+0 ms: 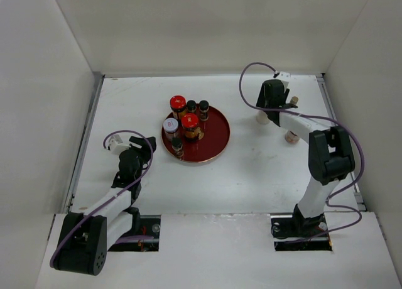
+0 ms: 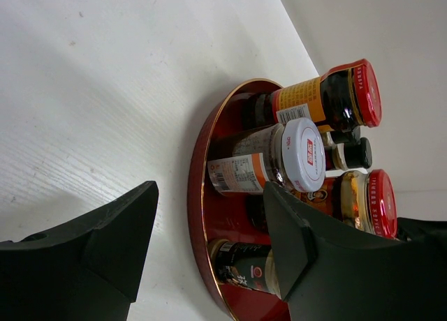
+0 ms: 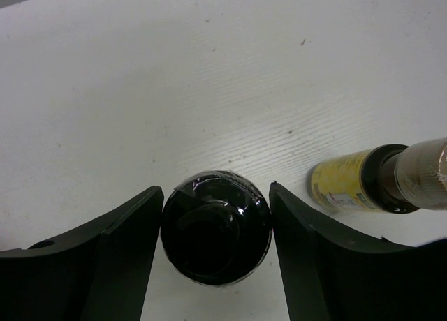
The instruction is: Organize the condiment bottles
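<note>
Several condiment bottles stand on the red round tray [image 1: 217, 135]: two red-lidded brown jars [image 1: 178, 103] [image 1: 190, 121], a white-lidded jar [image 1: 171, 125] and small dark bottles [image 1: 203, 105] [image 1: 177, 144]. My left gripper [image 1: 135, 152] is open just left of the tray, nothing between its fingers; its wrist view faces the white-lidded jar [image 2: 265, 160] and a dark bottle [image 2: 251, 265]. My right gripper [image 1: 271, 107] is at the back right, and its fingers are closing on both sides of an upright dark round bottle [image 3: 216, 227]. A slim yellowish bottle [image 3: 349, 185] stands upright beside it.
Two pale-topped jars [image 1: 261, 117] [image 1: 291, 136] stand on the table close to the right arm. White walls close in the table at the back and on both sides. The arm bases sit at the near edge.
</note>
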`<state>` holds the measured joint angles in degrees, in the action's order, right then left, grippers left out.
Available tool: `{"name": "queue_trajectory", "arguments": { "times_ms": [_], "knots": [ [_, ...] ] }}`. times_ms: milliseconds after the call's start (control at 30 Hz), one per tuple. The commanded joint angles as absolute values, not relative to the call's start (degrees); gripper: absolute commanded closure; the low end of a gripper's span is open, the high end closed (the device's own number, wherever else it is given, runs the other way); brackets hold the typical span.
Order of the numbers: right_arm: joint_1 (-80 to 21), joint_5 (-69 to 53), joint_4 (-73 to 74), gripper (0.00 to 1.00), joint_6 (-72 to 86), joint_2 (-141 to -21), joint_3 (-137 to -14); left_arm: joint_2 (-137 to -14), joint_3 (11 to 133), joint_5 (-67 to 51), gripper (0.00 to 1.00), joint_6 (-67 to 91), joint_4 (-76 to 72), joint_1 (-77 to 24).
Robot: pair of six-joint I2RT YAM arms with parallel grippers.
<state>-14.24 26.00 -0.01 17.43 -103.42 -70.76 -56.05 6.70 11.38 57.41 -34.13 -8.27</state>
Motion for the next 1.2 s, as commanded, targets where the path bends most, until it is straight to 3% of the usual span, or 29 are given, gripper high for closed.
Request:
{"name": "queue_trajectory", "arguments": {
  "times_ms": [0, 167, 600, 1167],
  "knots": [
    [-14.3, 25.0, -0.7, 0.38, 18.5, -104.2, -73.3, -56.0, 7.2, 11.2, 0.4, 57.0, -37.0, -7.6],
    [-14.4, 25.9, -1.1, 0.51, 18.9, -101.8, -72.0, -55.6, 7.1, 11.6, 0.4, 56.9, -37.0, -7.7],
    [-23.4, 27.8, -2.4, 0.52, 19.5, -89.3, -67.3, -56.2, 7.4, 11.4, 0.4, 57.0, -37.0, -8.2],
    [-37.9, 21.1, -5.7, 0.51, 22.8, -106.1, -83.0, -54.5, 6.9, 11.8, 0.4, 56.9, -36.5, -8.2]
  ]
}}
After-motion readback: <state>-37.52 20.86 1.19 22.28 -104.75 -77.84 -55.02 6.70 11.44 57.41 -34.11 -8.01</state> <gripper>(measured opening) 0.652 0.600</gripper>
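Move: The right hand already has the black-capped white bottle between its fingers. The free right part of the red plate lies about 24 cm to its left, 5 cm back and some 9 cm below. Beyond that spot, the nearer small black-capped bottle is roughly 27 cm left and 1 cm ahead; the red-lidded jar is 33 cm left and 6 cm back. The yellow-labelled bottle stands 12 cm right, 1 cm ahead. From the left hand, the free spot is about 32 cm right and 11 cm ahead. Gripping the bottle more tightly by its black-capped upper end, the right hand draws back a few centimetres as it lifts the bottle off the table, then sweeps about 22 cm left to the free right side of the red plate. It crests some 6 cm up, then sinks a couple of centimetres, turning about 25 degrees counter-clockwise while keeping its hold. ##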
